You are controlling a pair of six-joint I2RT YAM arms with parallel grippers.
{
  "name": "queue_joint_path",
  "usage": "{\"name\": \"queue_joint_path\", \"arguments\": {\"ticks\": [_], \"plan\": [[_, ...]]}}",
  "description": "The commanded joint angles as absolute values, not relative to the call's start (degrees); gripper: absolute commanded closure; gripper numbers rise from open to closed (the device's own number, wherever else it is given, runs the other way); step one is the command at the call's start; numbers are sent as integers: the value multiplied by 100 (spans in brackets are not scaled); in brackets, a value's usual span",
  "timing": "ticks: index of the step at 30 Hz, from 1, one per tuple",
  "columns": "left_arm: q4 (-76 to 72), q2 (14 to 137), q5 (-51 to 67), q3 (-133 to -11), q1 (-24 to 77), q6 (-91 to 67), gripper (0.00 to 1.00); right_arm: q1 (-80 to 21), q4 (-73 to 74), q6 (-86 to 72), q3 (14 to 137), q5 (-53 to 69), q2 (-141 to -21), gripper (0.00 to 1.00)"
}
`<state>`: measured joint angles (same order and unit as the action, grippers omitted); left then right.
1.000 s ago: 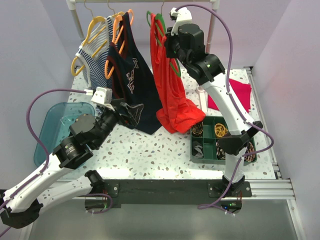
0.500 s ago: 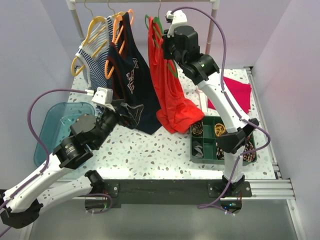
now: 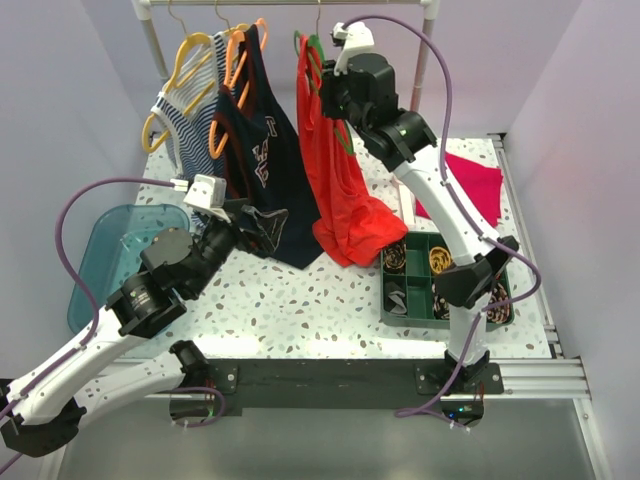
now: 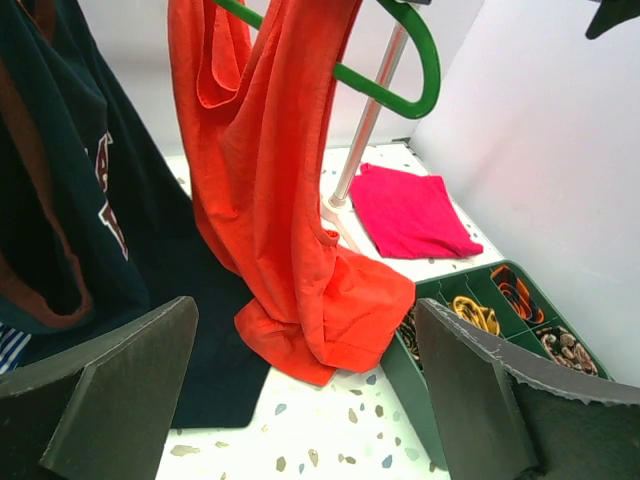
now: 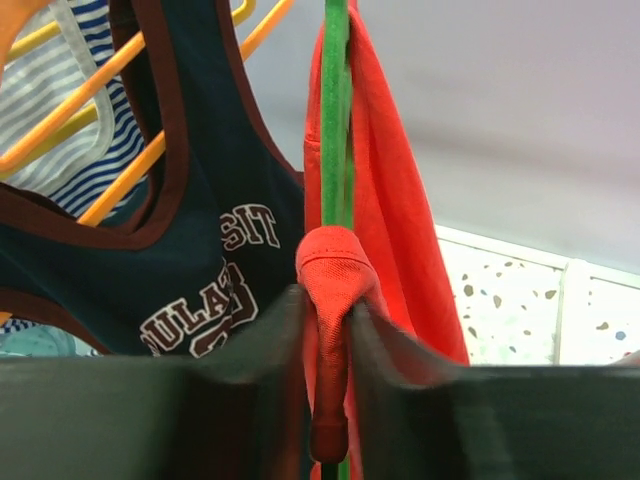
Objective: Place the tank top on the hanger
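The red-orange tank top point(image 3: 340, 190) hangs from the green hanger point(image 3: 318, 55) at the rail, its hem bunched on the table. My right gripper point(image 3: 330, 95) is up at the hanger. In the right wrist view a folded strap of the tank top point(image 5: 330, 270) sits pinched between its narrow jaws point(image 5: 330, 330), right against the green hanger point(image 5: 336, 100). My left gripper point(image 3: 262, 228) stays high over the table, wide open and holding nothing point(image 4: 305, 400). It faces the hanging tank top point(image 4: 280, 200) and the hanger's end point(image 4: 400, 95).
A navy lettered top point(image 3: 255, 160) on an orange hanger point(image 3: 238, 50) and a striped top point(image 3: 190, 110) on a yellow hanger point(image 3: 170, 80) hang to the left. A teal bin point(image 3: 105, 250), a green compartment tray point(image 3: 440, 280) and a magenta cloth point(image 3: 475, 185) are on the table.
My right wrist has shifted a little left with the strap and hanger, then held still. The left arm has not moved.
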<state>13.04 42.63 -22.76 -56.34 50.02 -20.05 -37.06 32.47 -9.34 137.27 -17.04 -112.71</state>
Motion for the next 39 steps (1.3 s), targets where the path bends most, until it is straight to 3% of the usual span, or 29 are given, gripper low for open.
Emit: {"name": "queue_joint_path", "arguments": {"ticks": [1,2,7,13,21,28,39], "plan": [[1257,4254,-2294,-5563,4992,-2092,2,-3674,2892,-1054,13702,-1591,-10724,57],[1283,4263,-2311,-5572,4992,-2109,1,-3683,2926,-1081,13633,-1530,-10679,46],[1555,4438,-2452,-5686,4992,-2232,0,-3674,2944,-1432,13132,-1205,-10135,19],[1758,4605,-2584,-5695,4992,-2382,0,-3683,2884,-1775,11607,-949,-8870,2],[1907,4720,-2637,-5283,4992,-2882,0,-3683,2513,-2407,8441,-1011,-6157,1],[2030,4895,-2812,-4905,5001,-3313,0,-3674,2690,-2874,5867,-836,-4598,1],[1837,4843,-2733,-3938,4992,-3823,0,-3683,2945,-2997,4544,-1072,-3718,1]]}}
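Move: The right hand still has the tank top's near strap between its fingers, at the hand point, on the green hanger. The navy jersey hangs about 14 cm to this hand's left, roughly level with it fore and aft, its middle some 17 cm lower. The green tray lies about 24 cm back and 27 cm to the right, some 40 cm below. From the open left hand that strap is roughly 24 cm ahead, 12 cm to the right and 7 cm higher. Backing away from the hanger with a small lift, the right hand opens wide and lets go of the strap, then swings back about 25 cm and right about 15 cm before dropping steeply to end above the tray's left side, fingers tipping down some 20 degrees. The empty left hand sinks about 18 cm, tilting downward, fingers open. ##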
